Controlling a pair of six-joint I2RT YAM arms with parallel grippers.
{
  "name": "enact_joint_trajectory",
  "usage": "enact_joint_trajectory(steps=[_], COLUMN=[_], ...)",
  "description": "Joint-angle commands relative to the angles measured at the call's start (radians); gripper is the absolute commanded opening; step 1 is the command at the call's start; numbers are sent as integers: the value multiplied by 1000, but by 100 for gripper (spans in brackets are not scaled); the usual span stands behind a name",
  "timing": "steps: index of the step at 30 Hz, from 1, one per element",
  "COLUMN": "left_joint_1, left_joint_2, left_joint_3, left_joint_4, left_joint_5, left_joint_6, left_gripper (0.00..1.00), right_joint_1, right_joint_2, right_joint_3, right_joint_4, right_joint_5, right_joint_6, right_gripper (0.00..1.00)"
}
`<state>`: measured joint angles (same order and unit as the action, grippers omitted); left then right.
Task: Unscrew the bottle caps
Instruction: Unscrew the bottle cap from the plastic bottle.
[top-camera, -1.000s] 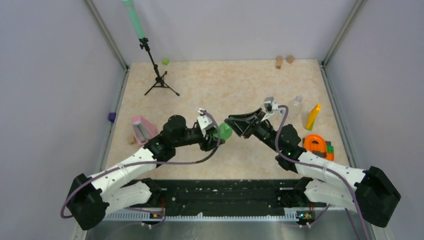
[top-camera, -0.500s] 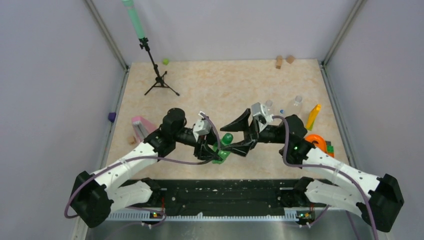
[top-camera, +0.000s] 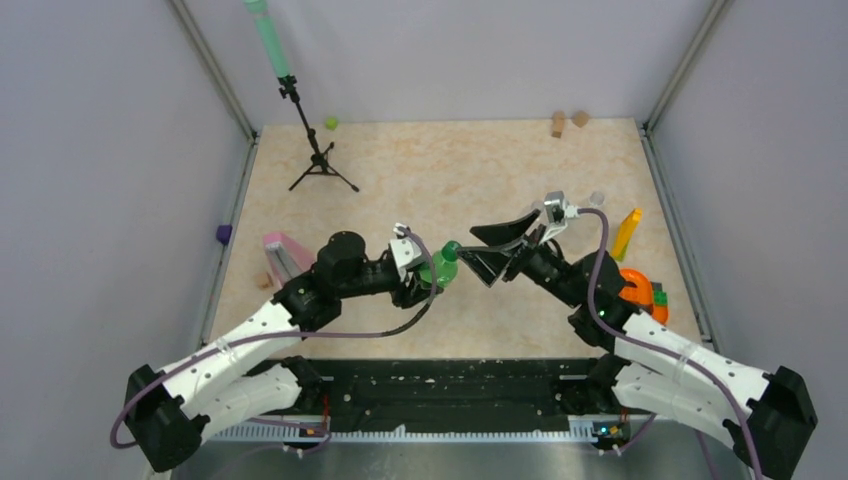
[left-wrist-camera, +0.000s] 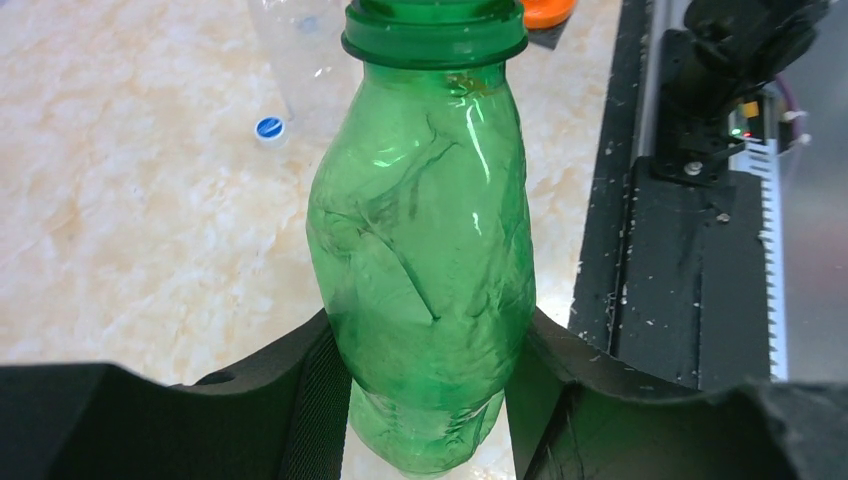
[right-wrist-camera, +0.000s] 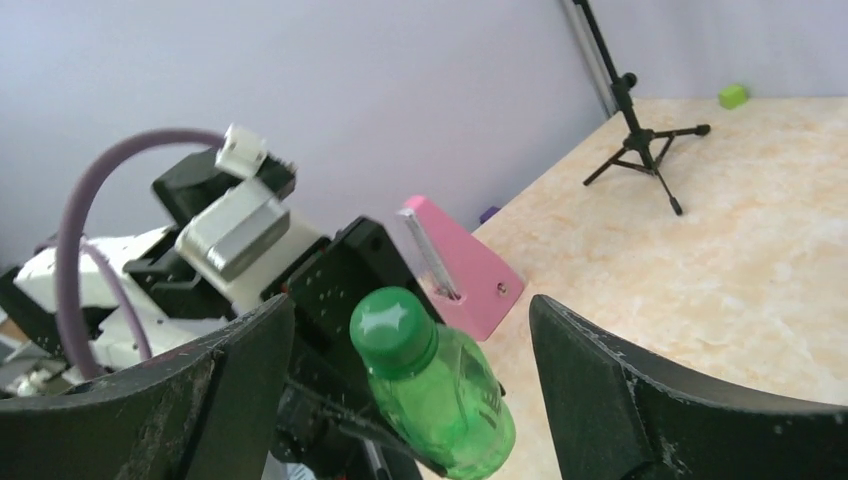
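My left gripper (top-camera: 428, 278) is shut on the lower body of a translucent green bottle (top-camera: 437, 270), held above the table. In the left wrist view both pads press the crumpled green bottle (left-wrist-camera: 425, 250). Its dark green cap (top-camera: 452, 247) is on the neck and points at my right gripper (top-camera: 478, 252). The right gripper stands open, and in the right wrist view the cap (right-wrist-camera: 392, 330) sits in line with the gap between its fingers (right-wrist-camera: 250, 370), touching neither. A loose blue cap (left-wrist-camera: 268, 128) lies on the table beside a clear bottle (left-wrist-camera: 300, 40).
A yellow block (top-camera: 627, 233) and an orange object (top-camera: 630, 285) stand at the right, with a clear bottle (top-camera: 597, 200) near them. A pink wedge (top-camera: 280, 255) is at the left. A black tripod (top-camera: 315, 150), a lime-green lump (top-camera: 330, 124) and wooden blocks (top-camera: 567, 121) are at the back.
The right gripper's jaws have opened wide. Both arms dipped toward the near edge with the bottle, then rose back; the left gripper kept its hold.
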<state>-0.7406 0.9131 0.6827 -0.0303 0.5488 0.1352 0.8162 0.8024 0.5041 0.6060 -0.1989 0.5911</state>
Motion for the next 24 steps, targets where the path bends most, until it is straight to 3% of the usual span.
enact_joint_trajectory(steps=[1, 14, 19, 20, 22, 24], left_joint_1=[-59, -121, -129, -129, -131, -131], left_joint_2=[17, 81, 82, 82, 82, 86], left_joint_3=[46, 80, 83, 84, 82, 83], left_joint_4=[-48, -18, -11, -12, -14, -15], left_joint_5=[-228, -312, -316, -317, -316, -307], left_joint_6=[24, -21, -32, -30, -30, -29], left_gripper=[0, 0, 0, 0, 0, 0], right_joint_1=[11, 95, 101, 102, 104, 104], right_joint_2=[39, 112, 138, 135, 134, 141], right_joint_3=[8, 46, 52, 48, 34, 31], right_joint_4=[63, 16, 18, 22, 55, 65], right_joint_5=[115, 259, 273, 286, 296, 291], right_joint_6=[89, 29, 19, 16, 18, 10], right_gripper=[84, 60, 58, 52, 30, 25])
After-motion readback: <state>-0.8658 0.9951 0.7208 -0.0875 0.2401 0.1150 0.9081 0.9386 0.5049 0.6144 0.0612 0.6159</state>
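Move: The green bottle's cap, still on its neck, sits some 3 cm to the left of my right hand, about 1 cm ahead and 1 cm below it. An uncapped clear bottle stands roughly 16 cm ahead of that hand, 16 cm to its right and 21 cm down; a loose blue cap lies about 19 cm ahead, 12 cm right, 30 cm below. From my left hand, gripping the bottle's body, the green cap is about 3 cm ahead, 4 cm right and 9 cm up. I bring my wide-open right fingers down about 4 cm, 3 cm forward and a little left around the green cap, tipping slightly downward, and close them until they pinch it from both sides. My left hand keeps its grip on the bottle, lowering it some 2.5 cm and easing it forward while turning about 10 degrees counter-clockwise. ##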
